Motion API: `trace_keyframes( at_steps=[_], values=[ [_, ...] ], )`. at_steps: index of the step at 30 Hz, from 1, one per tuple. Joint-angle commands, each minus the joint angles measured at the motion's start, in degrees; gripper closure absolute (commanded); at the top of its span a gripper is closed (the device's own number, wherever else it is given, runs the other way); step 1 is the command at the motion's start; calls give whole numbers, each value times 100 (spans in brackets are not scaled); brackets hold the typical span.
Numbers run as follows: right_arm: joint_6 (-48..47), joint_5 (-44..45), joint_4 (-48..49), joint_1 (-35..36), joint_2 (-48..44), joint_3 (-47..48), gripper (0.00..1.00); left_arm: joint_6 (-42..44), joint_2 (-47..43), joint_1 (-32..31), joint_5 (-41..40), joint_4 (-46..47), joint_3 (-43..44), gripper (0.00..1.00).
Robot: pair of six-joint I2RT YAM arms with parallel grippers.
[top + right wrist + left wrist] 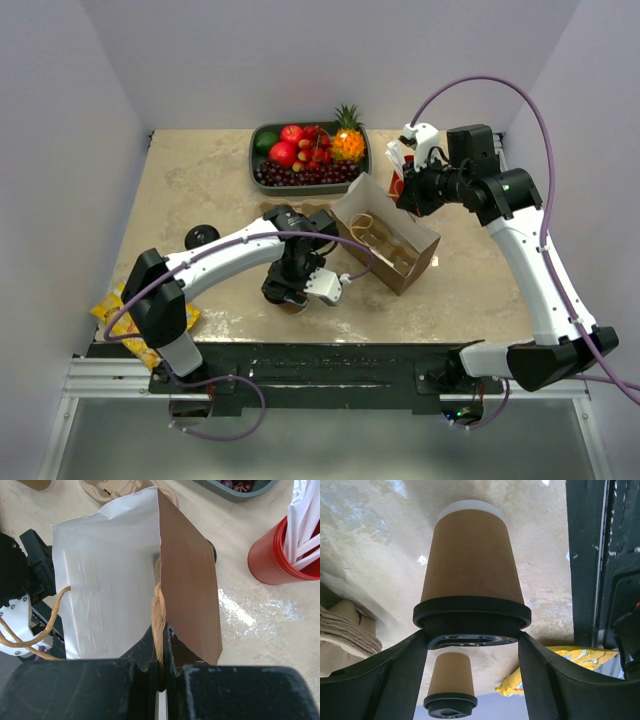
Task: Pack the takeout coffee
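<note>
The takeout coffee (471,560), a kraft-brown cup with a black lid (470,611), fills the left wrist view. My left gripper (472,640) is shut on it, one finger pressing each side of the lid. From above, that gripper (295,290) points down at the table's middle and covers the cup. A brown paper bag (388,238), white inside (100,580), lies open to its right. My right gripper (162,630) is shut on the bag's twisted paper handle (159,605) at the rim and holds the mouth up (405,190).
A second lidded brown cup (451,677) stands left of the arm (202,237). A red cup of white straws (277,555) is beside the bag. A grey fruit tray (262,160) sits at the back, a tan cardboard carrier (345,625) near the bag, and a yellow snack packet (115,308) at the front left.
</note>
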Motion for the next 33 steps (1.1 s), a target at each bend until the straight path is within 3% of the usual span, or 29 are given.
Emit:
trace_keyframes(
  at_steps=[1, 10, 15, 23, 25, 28, 33],
  values=[
    [26, -115, 162, -40, 21, -2, 100, -568, 163, 0, -100, 84, 423, 34],
    [34, -123, 205, -57, -40, -73, 100, -1079, 480, -281, -629, -56, 582, 30],
    [43, -114, 205, -92, -75, -73, 100, -1140, 524, -308, -576, 5, 626, 1],
    [52, -141, 205, -110, -93, -108, 100, -1202, 200, -281, -181, 409, 1188, 0],
    [43, -132, 205, -110, -84, -73, 100, -1289, -141, -71, 275, 760, 1259, 0],
    [43, -132, 205, -119, -75, -90, 100, -1422, -668, 219, 794, 1279, 875, 0],
    [34, -132, 205, -171, -84, -91, 100, -1501, -1207, 570, 1373, 1342, 135, 2]
  ],
)
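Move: Between the left fingers is the lid of the coffee cup, its middle about 5 cm straight below them. The cup carriers sit some 14 cm ahead and 8 cm lower. The second lidded cup stands about 15 cm to the left and 10 cm farther out, and the open paper bag about 15 cm right and 8 cm ahead. From the right hand, shut on the bag's handle, the held cup lies some 15 cm left, 10 cm back and 24 cm down. Nudging the held cup about 1 cm forward and 1 cm right, nearly level, the left hand then opens its fingers wide and frees the lid. Once clear, it rises some 7 cm, also shifting right and a little forward, its fingertips swinging about 25 degrees out to the right while the hand turns slightly counter-clockwise. ##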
